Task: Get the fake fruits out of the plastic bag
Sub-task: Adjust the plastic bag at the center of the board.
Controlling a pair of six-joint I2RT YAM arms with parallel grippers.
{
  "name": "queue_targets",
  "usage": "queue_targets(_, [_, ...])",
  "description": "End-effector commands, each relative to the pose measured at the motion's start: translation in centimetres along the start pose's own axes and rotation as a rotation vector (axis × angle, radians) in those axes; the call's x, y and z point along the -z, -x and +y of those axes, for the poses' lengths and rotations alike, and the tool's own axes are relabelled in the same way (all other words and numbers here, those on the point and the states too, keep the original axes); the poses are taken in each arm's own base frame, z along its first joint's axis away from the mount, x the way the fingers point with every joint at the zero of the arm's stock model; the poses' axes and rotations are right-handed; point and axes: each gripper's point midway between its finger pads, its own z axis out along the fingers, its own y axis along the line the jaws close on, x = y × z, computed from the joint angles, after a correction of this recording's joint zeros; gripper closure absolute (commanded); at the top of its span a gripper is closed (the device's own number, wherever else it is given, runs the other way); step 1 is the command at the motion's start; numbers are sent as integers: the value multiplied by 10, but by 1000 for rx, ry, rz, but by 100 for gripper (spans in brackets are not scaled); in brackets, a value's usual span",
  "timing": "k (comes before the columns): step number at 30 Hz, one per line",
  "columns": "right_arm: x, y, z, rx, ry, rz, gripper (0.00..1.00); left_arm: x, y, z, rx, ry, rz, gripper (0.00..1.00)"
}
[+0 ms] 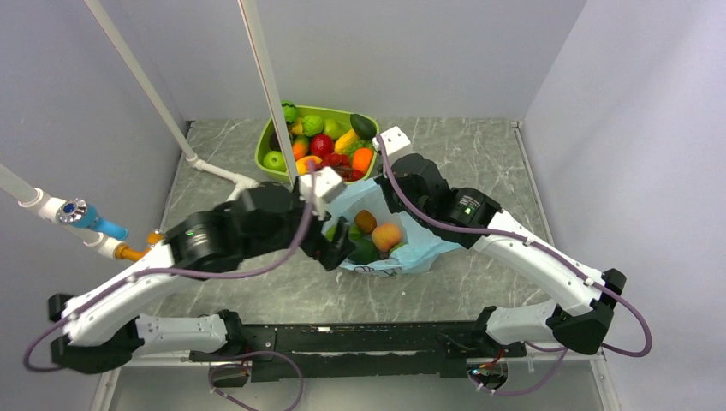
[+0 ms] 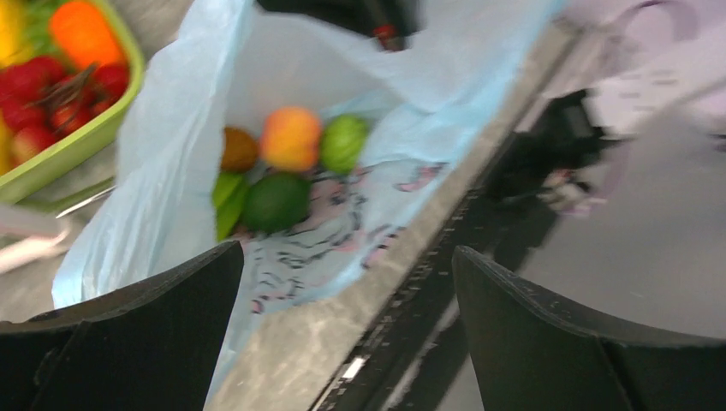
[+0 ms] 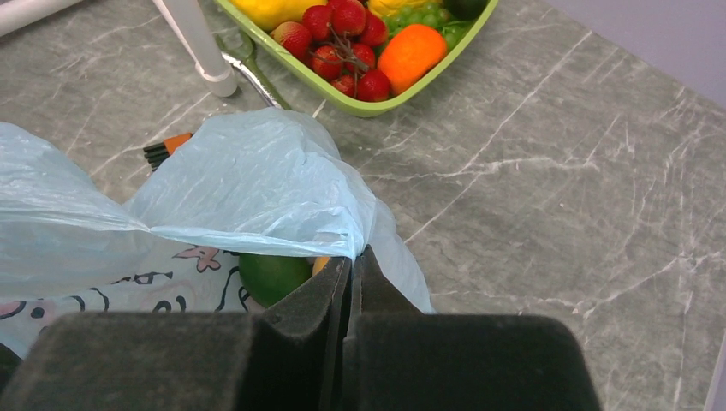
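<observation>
The light blue plastic bag (image 1: 411,253) lies open on the table with fake fruits inside: a peach (image 1: 387,235), a brown kiwi-like piece (image 1: 365,221) and green pieces (image 1: 364,251). In the left wrist view the bag (image 2: 163,180) shows the peach (image 2: 291,137), the brown piece (image 2: 239,149) and green ovals (image 2: 276,201). My left gripper (image 2: 347,257) stands wide open at the bag's near left side (image 1: 336,248), with nothing between its fingers. My right gripper (image 3: 353,257) is shut on the bag's upper edge (image 3: 257,188) and holds it up; a green fruit (image 3: 272,276) shows beneath.
A lime-green tray (image 1: 267,147) full of other toy fruits stands just behind the bag, its rim (image 3: 360,104) close to my right gripper. A white pipe frame (image 1: 214,167) crosses the back left. A small orange-and-black brush (image 3: 167,147) lies beside the bag. The table's near edge (image 2: 377,291) shows in the left wrist view.
</observation>
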Motion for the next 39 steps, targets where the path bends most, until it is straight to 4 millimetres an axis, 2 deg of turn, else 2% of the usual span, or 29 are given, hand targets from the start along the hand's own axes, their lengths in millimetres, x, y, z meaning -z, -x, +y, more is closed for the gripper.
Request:
queue_targets(1, [11,16,0,-59,21,-69,100,-17,-10,65,-79,469,-4,1])
queue_targets(5, [11,14,-1,-67,15,-61,100,-39,-18,89,-196,671,10,1])
queue_targets(9, [13,11,-1,-78,21,-55,100,-43,-30,118,-263,915,62,1])
queue_targets(12, [16,10,2,-97,42,-65,100,-61,-38,123,-267,891,65,0])
queue_targets(15, [17,6,2,-118,43,-63,100,-73,-50,138,-232,877,90,3])
queue_targets(17, [18,4,2,-129,44,-58,100,-81,-54,140,-195,812,109,13])
queue_targets(18, [18,2,2,-132,44,-53,100,-85,-55,137,-176,755,105,24])
queue_targets(20, [17,-2,2,-139,36,-39,100,-94,-55,124,-127,589,91,54])
queue_targets(21, [17,-4,0,-142,21,-28,98,-95,-56,121,-91,528,82,72])
queue_targets(22, [17,-7,-4,-149,1,-16,92,-95,-56,117,-53,472,71,91])
queue_targets(23, [18,-11,-7,-157,-24,4,85,-93,-54,113,-23,413,53,95])
queue_targets(26, [29,-21,-15,-186,-61,66,55,-90,-50,93,38,219,2,97])
queue_targets(28, [41,-22,-11,-214,-26,86,34,-86,-46,84,72,148,-31,100])
queue_targets(29, [48,-22,-7,-222,8,92,27,-87,-47,79,86,109,-31,100])
queue_targets(32, [73,-12,9,-265,139,57,14,-91,-51,69,125,25,-24,100])
queue_targets(36, [107,8,37,-272,384,-34,7,-97,-54,67,172,-15,-15,100])
queue_targets(39, [124,14,49,-262,502,-101,1,-101,-57,71,200,-10,-3,100])
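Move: The bag's left rim, next for the left fingers, stands about 12 cm ahead of the left hand, 3 cm to its left and 14 cm lower. Counted from that same hand, the avocado in the bag is some 10 cm ahead and 2 cm right, the peach 13 cm ahead and 7 cm right, both about 30 cm below. The right hand still pinches the far rim; the left rim lies roughly 9 cm to its left, 2 cm back and 8 cm lower, the peach nearly beneath it, 2 cm right and 24 cm down. Forward and down by some 13 cm each, the open left hand swings to the bag's left rim, rolling and turning counter-clockwise, shuts on the plastic, then unwinds the turn and draws back and right about 4 cm each. The right hand keeps its pinch, easing slightly back, and once the left has closed it opens, lets go and pulls back, finally rising. ##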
